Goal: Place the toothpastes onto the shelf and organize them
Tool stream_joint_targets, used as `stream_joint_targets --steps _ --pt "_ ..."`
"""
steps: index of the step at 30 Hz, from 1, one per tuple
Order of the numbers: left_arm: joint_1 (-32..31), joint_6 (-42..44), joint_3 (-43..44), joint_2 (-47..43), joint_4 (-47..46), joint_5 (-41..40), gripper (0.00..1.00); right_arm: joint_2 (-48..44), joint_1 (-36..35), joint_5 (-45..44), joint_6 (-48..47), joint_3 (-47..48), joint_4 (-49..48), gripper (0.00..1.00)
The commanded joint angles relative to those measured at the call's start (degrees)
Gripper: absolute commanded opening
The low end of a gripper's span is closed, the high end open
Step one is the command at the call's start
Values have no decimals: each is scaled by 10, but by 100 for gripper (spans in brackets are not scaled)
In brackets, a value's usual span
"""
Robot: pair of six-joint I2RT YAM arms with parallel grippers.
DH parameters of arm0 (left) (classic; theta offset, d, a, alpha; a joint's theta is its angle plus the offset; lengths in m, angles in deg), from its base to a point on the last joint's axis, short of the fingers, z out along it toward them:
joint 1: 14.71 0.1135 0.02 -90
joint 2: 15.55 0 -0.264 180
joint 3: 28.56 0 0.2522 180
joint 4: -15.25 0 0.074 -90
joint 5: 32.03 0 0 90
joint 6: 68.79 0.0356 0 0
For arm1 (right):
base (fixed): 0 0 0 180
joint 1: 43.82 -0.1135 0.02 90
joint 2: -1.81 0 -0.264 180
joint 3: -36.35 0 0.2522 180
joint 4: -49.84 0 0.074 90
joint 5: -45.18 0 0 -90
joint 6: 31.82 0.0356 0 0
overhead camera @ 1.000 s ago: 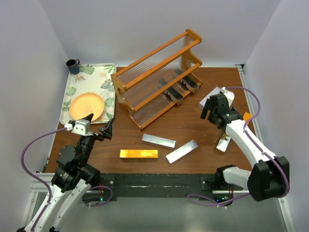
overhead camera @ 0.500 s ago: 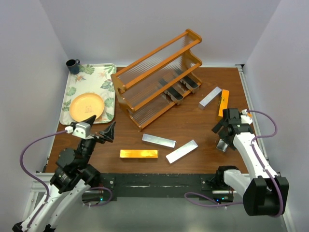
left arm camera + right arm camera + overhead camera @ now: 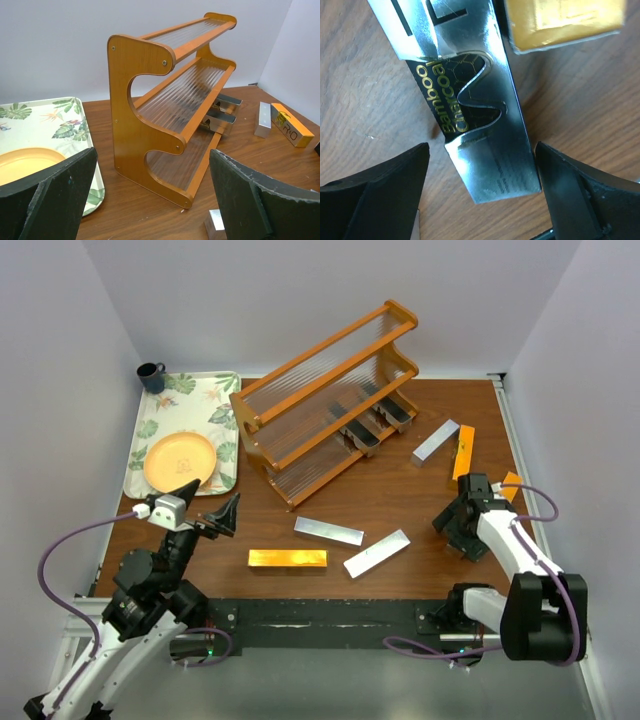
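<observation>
The orange-brown shelf (image 3: 322,400) (image 3: 150,125) stands at mid-table, with two dark toothpastes (image 3: 375,427) (image 3: 220,111) at its lowest tier. A gold carton (image 3: 288,558) and two silver ones (image 3: 329,531) (image 3: 377,553) lie in front of it. A silver carton (image 3: 436,441) and an orange one (image 3: 463,452) lie to its right. My right gripper (image 3: 464,528) (image 3: 481,167) is open, low over a silver "Bamboo Charcoal" carton (image 3: 485,125), with a finger on each side. My left gripper (image 3: 208,508) (image 3: 152,167) is open and empty, facing the shelf's end panel.
A floral tray (image 3: 222,400) (image 3: 75,115) with an orange plate (image 3: 180,461) lies at the back left, with a dark mug (image 3: 151,376) behind it. A small orange carton (image 3: 511,483) (image 3: 565,22) sits near the right table edge, beside my right gripper.
My right arm came forward from the back-right cartons and dropped over the silver carton near the right edge. Its jaws have narrowed a little. The left arm barely moved.
</observation>
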Motion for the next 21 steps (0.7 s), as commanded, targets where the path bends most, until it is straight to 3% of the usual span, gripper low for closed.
stream_joint_targets --steps 1,8,21 --pt "-4 10 -4 -2 -16 -8 100 9 2 4 -20 -1 -42 86" --pt "-4 11 -4 4 -17 -8 100 28 1 13 -56 8 -62 74" --pt "-4 12 -2 14 -18 -2 100 27 -6 15 -93 18 -71 68"
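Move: The right hand is low over the near end of the silver-and-black toothpaste box, whose middle lies about 6 cm ahead, 3 cm to its right and 1 cm below. An orange box lies some 10 cm ahead and 9 cm to the right; a second orange box is roughly 22 cm straight ahead, with a silver box about 25 cm ahead and 6 cm left. From the left hand the silver-and-black box is some 57 cm right, 5 cm ahead and 26 cm below. Forward by only about 1 cm and a touch down, the right hand eases over the near end of the silver-and-black box while its wrist turns some 10 degrees counter-clockwise. The fingers, nearly wide open at first, close in until a pad meets each long side and they pinch the box across its width. ##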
